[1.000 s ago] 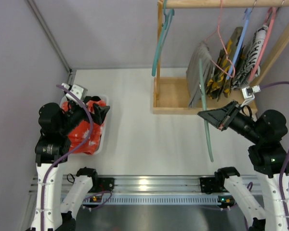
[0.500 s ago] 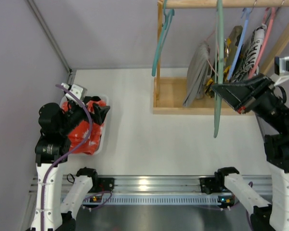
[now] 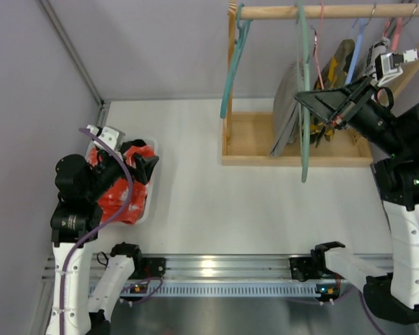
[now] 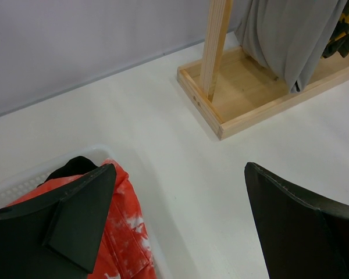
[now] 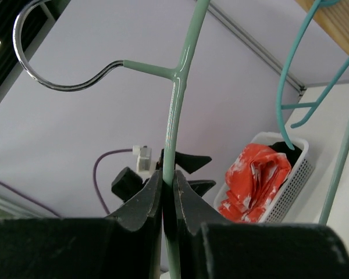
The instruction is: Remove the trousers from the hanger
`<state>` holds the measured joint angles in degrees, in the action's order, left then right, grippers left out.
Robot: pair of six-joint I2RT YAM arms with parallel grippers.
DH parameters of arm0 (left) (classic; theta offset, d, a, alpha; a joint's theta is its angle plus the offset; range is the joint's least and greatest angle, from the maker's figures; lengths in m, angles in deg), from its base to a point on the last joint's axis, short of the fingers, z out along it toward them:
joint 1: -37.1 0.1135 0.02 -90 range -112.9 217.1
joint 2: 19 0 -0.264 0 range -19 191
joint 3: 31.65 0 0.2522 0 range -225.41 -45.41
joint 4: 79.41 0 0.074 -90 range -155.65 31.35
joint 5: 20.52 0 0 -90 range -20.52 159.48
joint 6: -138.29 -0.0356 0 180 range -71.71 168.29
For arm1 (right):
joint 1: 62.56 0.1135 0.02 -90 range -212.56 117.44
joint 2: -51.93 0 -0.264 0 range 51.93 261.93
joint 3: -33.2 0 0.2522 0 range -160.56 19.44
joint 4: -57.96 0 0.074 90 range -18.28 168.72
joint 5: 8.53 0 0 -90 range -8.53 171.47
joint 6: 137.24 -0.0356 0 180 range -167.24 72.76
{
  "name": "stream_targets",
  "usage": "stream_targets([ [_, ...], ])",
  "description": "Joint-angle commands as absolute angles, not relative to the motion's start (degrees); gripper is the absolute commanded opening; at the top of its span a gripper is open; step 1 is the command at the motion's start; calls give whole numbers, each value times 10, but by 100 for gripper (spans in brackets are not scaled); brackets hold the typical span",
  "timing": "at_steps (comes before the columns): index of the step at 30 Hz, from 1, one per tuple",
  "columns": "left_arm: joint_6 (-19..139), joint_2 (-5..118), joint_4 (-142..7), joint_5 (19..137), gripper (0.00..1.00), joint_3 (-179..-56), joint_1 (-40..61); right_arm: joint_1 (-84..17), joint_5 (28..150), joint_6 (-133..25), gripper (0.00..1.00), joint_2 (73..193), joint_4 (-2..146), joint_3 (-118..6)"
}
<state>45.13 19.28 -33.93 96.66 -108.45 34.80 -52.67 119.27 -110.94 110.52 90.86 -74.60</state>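
Observation:
My right gripper (image 3: 302, 97) is shut on the stem of a bare pale green hanger (image 3: 304, 132), just below its metal hook (image 5: 58, 81). In the top view the hanger hangs upright and its top reaches the wooden rod (image 3: 342, 10). In the right wrist view the jaws pinch the green stem (image 5: 177, 104) tight, the gripper (image 5: 168, 181) raised. The red trousers (image 3: 119, 190) lie bunched in a white basket (image 3: 149, 204) at the left. My left gripper (image 3: 145, 165) hovers open over that basket, empty, with the trousers (image 4: 122, 232) under its left finger.
The wooden rack's base (image 3: 251, 143) and post (image 4: 216, 46) stand at the back right. A teal hanger (image 3: 232, 63), a grey garment (image 3: 286, 105) and yellow-black and striped clothes (image 3: 332, 77) on blue and pink hangers hang from the rod.
My right arm has lifted the upright green hanger higher, up to the rod. The left arm has barely shifted.

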Motion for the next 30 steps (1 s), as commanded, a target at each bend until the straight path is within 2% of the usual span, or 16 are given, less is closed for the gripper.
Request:
stream_targets([
  [1,450,206,-345,967,98,-1085,348,-517,1190,-1118,0,1055,969,-766],
  [7,464,223,-351,968,98,-1089,348,-517,1229,-1111,0,1012,912,-694],
  [8,468,226,-357,967,98,-1090,348,-517,1245,-1111,0,1012,851,-676],
  [11,473,232,-360,971,98,-1096,348,-517,1286,-1121,0,1012,799,-620],
  [16,460,216,-359,958,98,-1092,348,-516,1255,-1098,0,1001,870,-587],
  [24,470,201,-360,956,98,-1079,348,-517,1210,-1136,0,1111,878,-710],
  [30,460,189,-359,950,98,-1068,348,-518,1154,-1133,0,1187,947,-808],
])
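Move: My right hand already pinches the bare sage-green hanger, its hook above my fingers. The stretch of wooden rail it is meant for lies about 17 cm ahead and 5 cm higher. The pink hanger sits some 13 cm ahead and 4 cm right, a little lower; the teal hanger 12 cm ahead and 15 cm left. From my idle left hand that rail stretch is roughly 18 cm ahead, 40 cm right and 25 cm up. Keeping the green hanger pinched, my right hand draws back about 7 cm from the rail, then dips some 8 cm below its start. From there I swing it forward and up towards the rail, ending about 4 cm farther out and a little lower than I began, with the wrist tipped some 10 degrees nose-down. ##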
